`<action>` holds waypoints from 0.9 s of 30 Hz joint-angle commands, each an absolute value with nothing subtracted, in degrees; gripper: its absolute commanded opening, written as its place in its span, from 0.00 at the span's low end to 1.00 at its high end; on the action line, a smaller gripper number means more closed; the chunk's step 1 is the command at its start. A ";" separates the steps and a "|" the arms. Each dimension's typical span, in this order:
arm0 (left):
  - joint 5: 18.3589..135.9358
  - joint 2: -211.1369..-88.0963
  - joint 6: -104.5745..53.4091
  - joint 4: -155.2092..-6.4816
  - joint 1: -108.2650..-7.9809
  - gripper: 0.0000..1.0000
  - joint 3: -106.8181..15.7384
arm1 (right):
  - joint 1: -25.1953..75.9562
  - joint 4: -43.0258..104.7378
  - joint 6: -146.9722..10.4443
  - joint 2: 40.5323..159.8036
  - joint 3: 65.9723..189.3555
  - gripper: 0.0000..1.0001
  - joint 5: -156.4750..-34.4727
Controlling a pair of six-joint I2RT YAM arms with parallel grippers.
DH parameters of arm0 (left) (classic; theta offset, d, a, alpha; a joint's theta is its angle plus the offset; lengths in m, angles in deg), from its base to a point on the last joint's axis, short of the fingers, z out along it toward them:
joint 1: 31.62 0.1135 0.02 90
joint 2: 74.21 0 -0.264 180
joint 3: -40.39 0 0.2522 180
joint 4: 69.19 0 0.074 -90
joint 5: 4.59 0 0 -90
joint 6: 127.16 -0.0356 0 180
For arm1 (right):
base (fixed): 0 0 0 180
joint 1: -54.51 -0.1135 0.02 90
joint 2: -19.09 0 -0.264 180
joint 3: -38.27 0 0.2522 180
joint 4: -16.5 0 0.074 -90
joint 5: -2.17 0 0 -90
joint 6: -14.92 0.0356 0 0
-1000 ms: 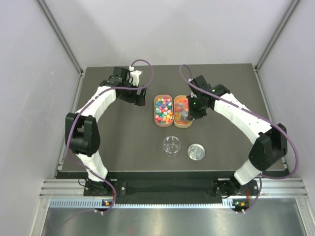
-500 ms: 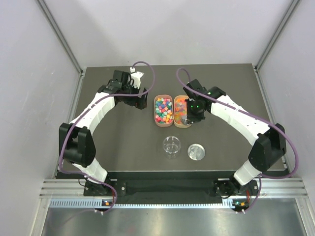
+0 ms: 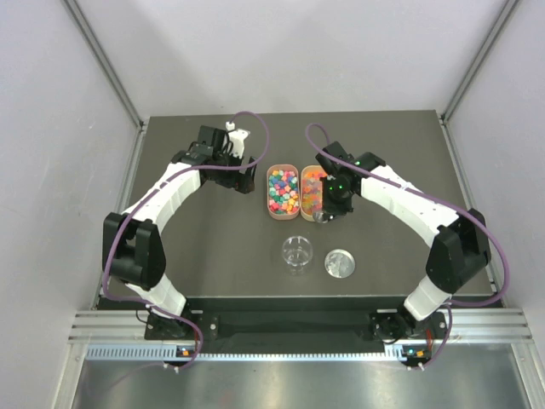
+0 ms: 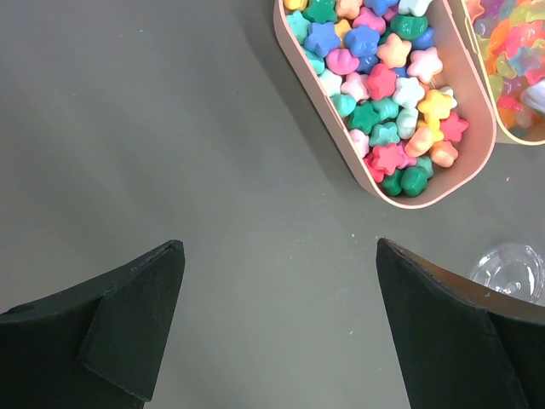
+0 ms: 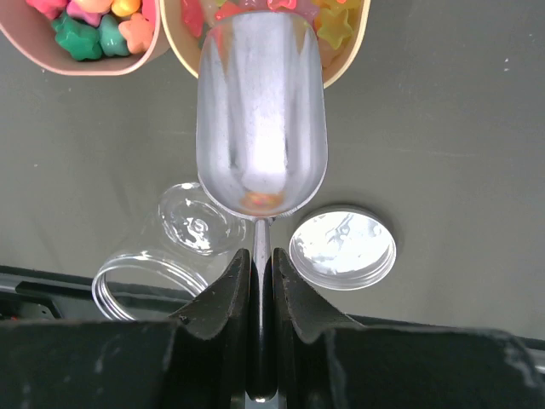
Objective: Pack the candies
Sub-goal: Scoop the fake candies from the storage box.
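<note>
The candies fill two oval tubs: mixed opaque stars point(image 3: 282, 189) point(image 4: 383, 94) in the left tub and translucent orange and yellow ones point(image 3: 312, 183) point(image 4: 511, 47) in the right tub. My right gripper point(image 3: 331, 204) point(image 5: 261, 256) is shut on the handle of the metal scoop point(image 5: 261, 128). The scoop's front lip lies over the near end of the right tub point(image 5: 351, 60). The bowl looks empty apart from coloured reflections. My left gripper point(image 3: 243, 176) point(image 4: 279, 247) is open and empty above bare table, left of the left tub point(image 4: 447, 194).
A clear open jar point(image 3: 297, 253) point(image 5: 197, 226) stands in front of the tubs, its round metal lid point(image 3: 340, 263) point(image 5: 342, 249) beside it on the right. The jar's edge also shows in the left wrist view point(image 4: 515, 268). Walls enclose the dark table point(image 3: 213, 247).
My left gripper has hardly moved. My right gripper has turned and shifted slightly toward the near end of the right tub with the scoop.
</note>
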State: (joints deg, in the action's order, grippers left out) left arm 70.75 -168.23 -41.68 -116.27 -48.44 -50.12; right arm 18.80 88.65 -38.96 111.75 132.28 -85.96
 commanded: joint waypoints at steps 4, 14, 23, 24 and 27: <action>71.17 -166.14 -41.29 -114.06 -49.03 0.98 -50.01 | 21.28 88.36 -38.08 115.32 134.47 0.00 -87.66; 71.61 -165.62 -41.21 -113.98 -49.11 0.98 -49.13 | 22.69 86.78 -39.57 121.48 140.35 0.00 -88.98; 71.08 -167.37 -40.77 -113.97 -49.11 0.98 -50.36 | 23.66 85.72 -39.31 125.08 141.33 0.00 -87.75; 71.08 -167.46 -40.77 -114.15 -49.11 0.98 -50.54 | 24.27 85.63 -39.22 125.26 140.80 0.00 -86.79; 71.26 -167.46 -40.85 -114.24 -49.11 0.98 -50.36 | 24.89 85.02 -38.87 125.87 139.57 0.00 -85.99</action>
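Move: The orange candy box is the target: its middle lies about 13 cm ahead of the right hand, 2 cm to its left and 8 cm lower; the empty scoop already reaches over its near end. The multicoloured candy box is beside it, 11 cm left of the hand and just as far ahead. Behind the hand by 5 cm are the glass jar, 6 cm left, and the lid, 5 cm right. From the left hand, the orange box is 18 cm right, 1 cm ahead. The scoop, still pinched by its handle in the right fingers, is driven bowl-first into the orange candies: the right hand goes forward about 5 cm along the box while sinking some 2 cm, mostly early on, with a slight drift left. The wrist keeps nearly the same tilt and the grip stays shut as the mouth of the bowl pushes under the candies. ##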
